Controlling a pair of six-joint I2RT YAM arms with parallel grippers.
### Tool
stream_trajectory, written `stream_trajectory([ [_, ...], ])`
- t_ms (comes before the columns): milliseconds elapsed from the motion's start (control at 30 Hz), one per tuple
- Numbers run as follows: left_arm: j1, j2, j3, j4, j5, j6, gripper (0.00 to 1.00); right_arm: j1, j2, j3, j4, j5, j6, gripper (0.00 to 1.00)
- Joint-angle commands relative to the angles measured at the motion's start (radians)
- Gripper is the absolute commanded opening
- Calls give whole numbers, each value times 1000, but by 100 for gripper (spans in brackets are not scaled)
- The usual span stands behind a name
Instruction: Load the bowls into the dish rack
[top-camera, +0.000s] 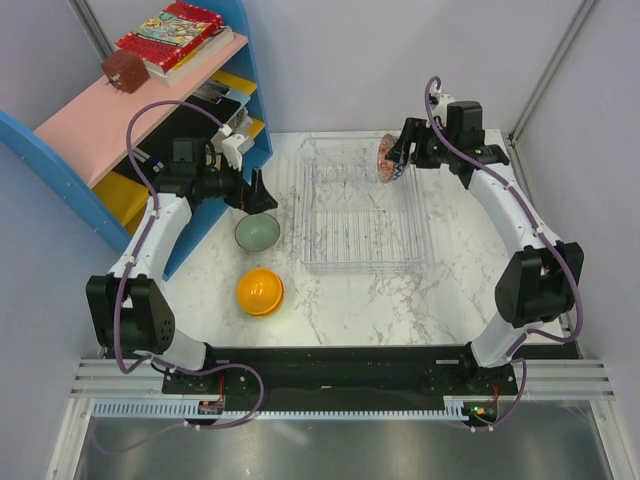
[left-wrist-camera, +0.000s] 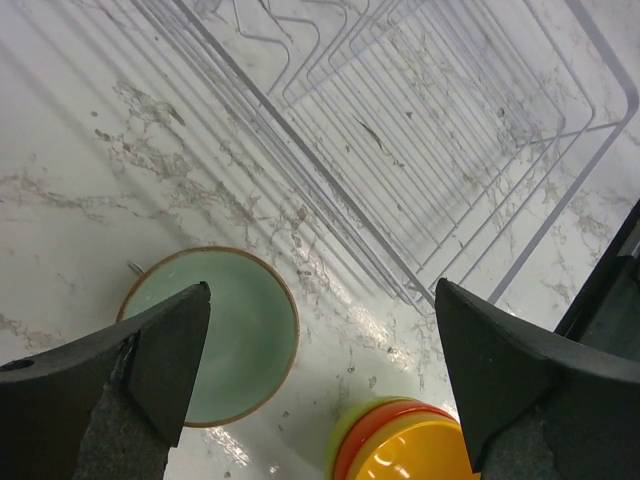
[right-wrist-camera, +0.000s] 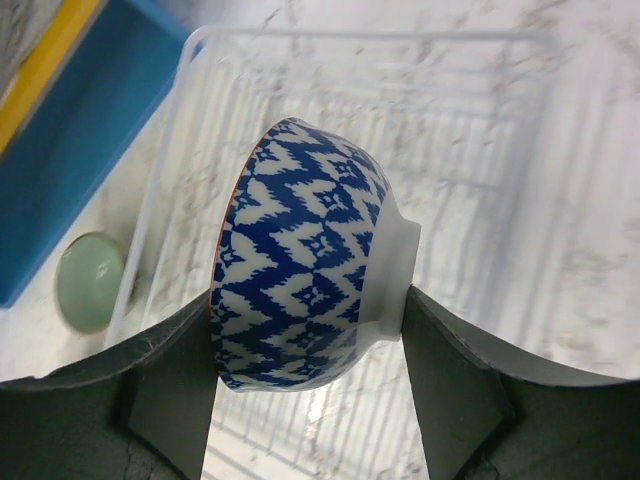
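Observation:
The clear plastic dish rack (top-camera: 360, 205) lies on the marble table with nothing in it. My right gripper (top-camera: 400, 155) hangs over the rack's far right corner, shut on the blue-and-white patterned bowl (right-wrist-camera: 310, 260), which is tipped on its side; the fingers press its rim and foot. My left gripper (left-wrist-camera: 320, 290) is open above the table, just beside the pale green bowl (left-wrist-camera: 210, 335), which sits upright left of the rack (left-wrist-camera: 420, 130). A stack of three bowls, orange-yellow on top of red-orange and yellow-green (left-wrist-camera: 420, 450), rests nearer the front (top-camera: 260, 291).
A blue-and-pink shelf unit (top-camera: 110, 120) with books (top-camera: 175, 35) stands at the far left, close behind my left arm. Grey walls enclose the table. The pale green bowl (right-wrist-camera: 88, 282) also shows past the rack's left edge in the right wrist view.

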Motion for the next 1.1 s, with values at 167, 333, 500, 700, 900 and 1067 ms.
stream_trajectory([
  [167, 28, -111, -166, 79, 34, 102, 100, 110, 47, 133, -57, 515, -194, 0],
  [333, 55, -114, -192, 105, 67, 84, 100, 185, 104, 170, -53, 656, -245, 0],
  [500, 62, -102, -206, 118, 89, 76, 100, 235, 168, 207, -48, 762, -288, 0],
  [700, 62, -109, -212, 122, 97, 71, 99, 250, 230, 227, -47, 791, -297, 0],
  [900, 62, -115, -218, 128, 101, 68, 99, 258, 268, 222, -31, 772, -325, 0],
  [1067, 89, -112, -221, 131, 101, 68, 99, 273, 289, 224, -22, 756, -323, 0],
])
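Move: The right gripper holds the blue-patterned bowl above the dish rack; the spot for it, the rack's far right part, is roughly 3 cm ahead, 2 cm left and 19 cm below. The rack's right rim is about 5 cm right, level fore-and-aft; the middle of its far rim is 12 cm ahead, 8 cm left. From the left gripper, the green bowl lies some 19 cm below, 3 cm left, neither ahead nor back; the orange bowls are 16 cm back and 1 cm left. Keep the blue-patterned bowl pinched and swing the right gripper briefly up, right and forward, then back left and down about 9 cm towards the rack's far right part, rolling some 40 degrees, left side dipping, until the fingers point forward and steeply down. Meanwhile sink the left gripper 3 to 4 cm towards the green bowl, easing back and slightly left, then hold there, fingers still wide open. ##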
